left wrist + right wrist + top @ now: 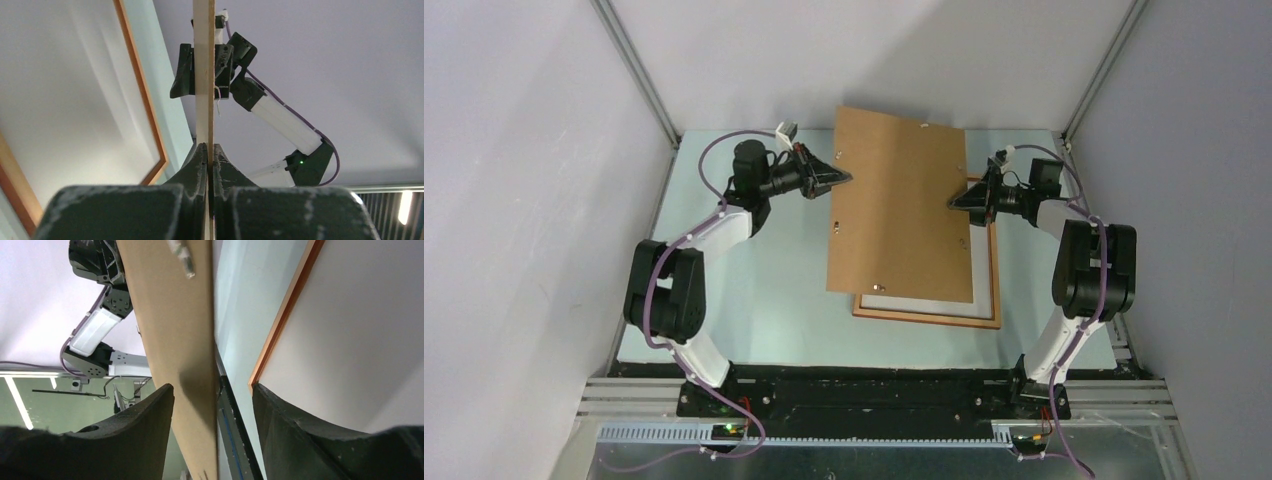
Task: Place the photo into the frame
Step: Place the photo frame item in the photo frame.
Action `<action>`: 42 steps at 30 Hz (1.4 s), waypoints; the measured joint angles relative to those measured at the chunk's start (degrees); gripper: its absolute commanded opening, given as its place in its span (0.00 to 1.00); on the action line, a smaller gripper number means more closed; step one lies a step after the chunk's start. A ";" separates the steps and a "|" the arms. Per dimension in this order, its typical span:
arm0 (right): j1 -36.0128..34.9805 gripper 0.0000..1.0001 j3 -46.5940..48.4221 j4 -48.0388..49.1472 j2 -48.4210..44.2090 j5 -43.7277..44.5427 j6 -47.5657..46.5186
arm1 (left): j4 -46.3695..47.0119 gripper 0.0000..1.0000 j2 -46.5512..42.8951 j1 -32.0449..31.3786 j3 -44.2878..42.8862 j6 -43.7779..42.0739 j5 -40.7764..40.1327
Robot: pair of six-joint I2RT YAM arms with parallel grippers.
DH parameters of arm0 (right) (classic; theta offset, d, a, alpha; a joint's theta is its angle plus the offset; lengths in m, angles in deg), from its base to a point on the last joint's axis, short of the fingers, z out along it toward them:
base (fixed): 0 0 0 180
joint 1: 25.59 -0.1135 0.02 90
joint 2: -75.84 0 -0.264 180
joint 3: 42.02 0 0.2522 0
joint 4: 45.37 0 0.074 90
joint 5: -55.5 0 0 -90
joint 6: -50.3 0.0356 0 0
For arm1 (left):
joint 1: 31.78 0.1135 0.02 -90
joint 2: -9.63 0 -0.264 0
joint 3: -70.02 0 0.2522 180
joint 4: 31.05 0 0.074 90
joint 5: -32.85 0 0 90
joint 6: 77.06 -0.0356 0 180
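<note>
A flat brown backing board (899,205) hangs tilted above the table. My left gripper (846,178) is shut on its left edge; in the left wrist view the board's thin edge (203,75) runs up from between the shut jaws (210,152). My right gripper (954,203) is open, its fingers straddling the board's right edge (170,315) without clamping it (212,390). Below lies the orange-brown frame (924,318) (145,100) (285,315), partly covered by the board. The photo (924,302) (360,330) lies inside it, white back up.
Grey walls with metal posts close in the pale green table (764,300) on three sides. The arm bases sit on a black rail (874,395) at the near edge. Small metal tabs (836,226) sit on the board's face, near its edges.
</note>
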 measured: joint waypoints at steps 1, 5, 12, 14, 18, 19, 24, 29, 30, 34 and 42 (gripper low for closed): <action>0.00 0.60 0.00 1.20 0.20 -0.13 0.81 | 0.50 0.00 0.09 0.02 0.00 0.46 0.00; -0.20 0.54 -0.02 6.08 0.42 -1.14 4.46 | 2.40 0.00 0.09 0.00 0.00 1.44 0.09; -1.46 0.47 -0.02 10.45 0.42 -2.54 7.98 | 3.87 0.00 0.92 -0.09 0.00 1.51 0.48; -1.75 0.45 -0.02 10.82 0.42 -2.71 8.39 | 3.87 0.00 1.14 -0.17 0.00 1.49 0.46; -2.21 0.36 -0.02 11.10 0.42 -2.93 9.25 | 3.91 0.00 1.44 -0.37 0.00 1.38 0.46; -2.36 0.32 0.00 11.23 0.42 -2.93 9.25 | 3.93 0.00 1.51 -0.39 0.00 1.36 0.46; -2.10 0.17 0.00 11.45 0.31 -4.57 10.27 | 4.02 0.00 2.03 -0.33 0.02 0.83 0.46; -0.81 0.02 -0.02 11.50 -0.92 -7.06 10.84 | 3.82 0.03 2.86 -0.46 0.09 0.22 0.46; -0.52 0.01 0.00 11.28 -1.27 -7.54 10.82 | 3.80 0.09 2.97 -0.50 0.13 -0.09 0.50; 0.48 0.00 0.00 9.75 -2.99 -8.92 10.12 | 3.61 0.27 3.26 -0.85 0.15 -1.27 0.52; 2.75 0.00 -0.07 2.58 -5.55 -8.55 3.82 | 0.20 0.60 3.72 -1.07 -0.02 -6.47 0.28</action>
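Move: The right hand stands open around the right edge of the raised backing board; the board's middle lies roughly 12 cm to its left, 2 cm back and 4 cm higher, and the frame on the table is centred about 6 cm left, 5 cm back and 16 cm below. The left hand already grips the board's left edge; from it the board's middle lies about 11 cm right, 4 cm back and 5 cm lower, the frame some 17 cm right, 6 cm back and 25 cm down. The right hand first slips nearly 2 cm left and 2 cm up, farther over the board's right edge, then shuts its fingers until they pinch that edge and, while they close and after, rises another 3 cm as it draws about 3 cm to the right and 2 cm back. The left hand keeps its pinch on the left edge and holds nearly still, then sinks about 3 cm and near the end opens its fingers roughly halfway, letting go with the edge still between them. ##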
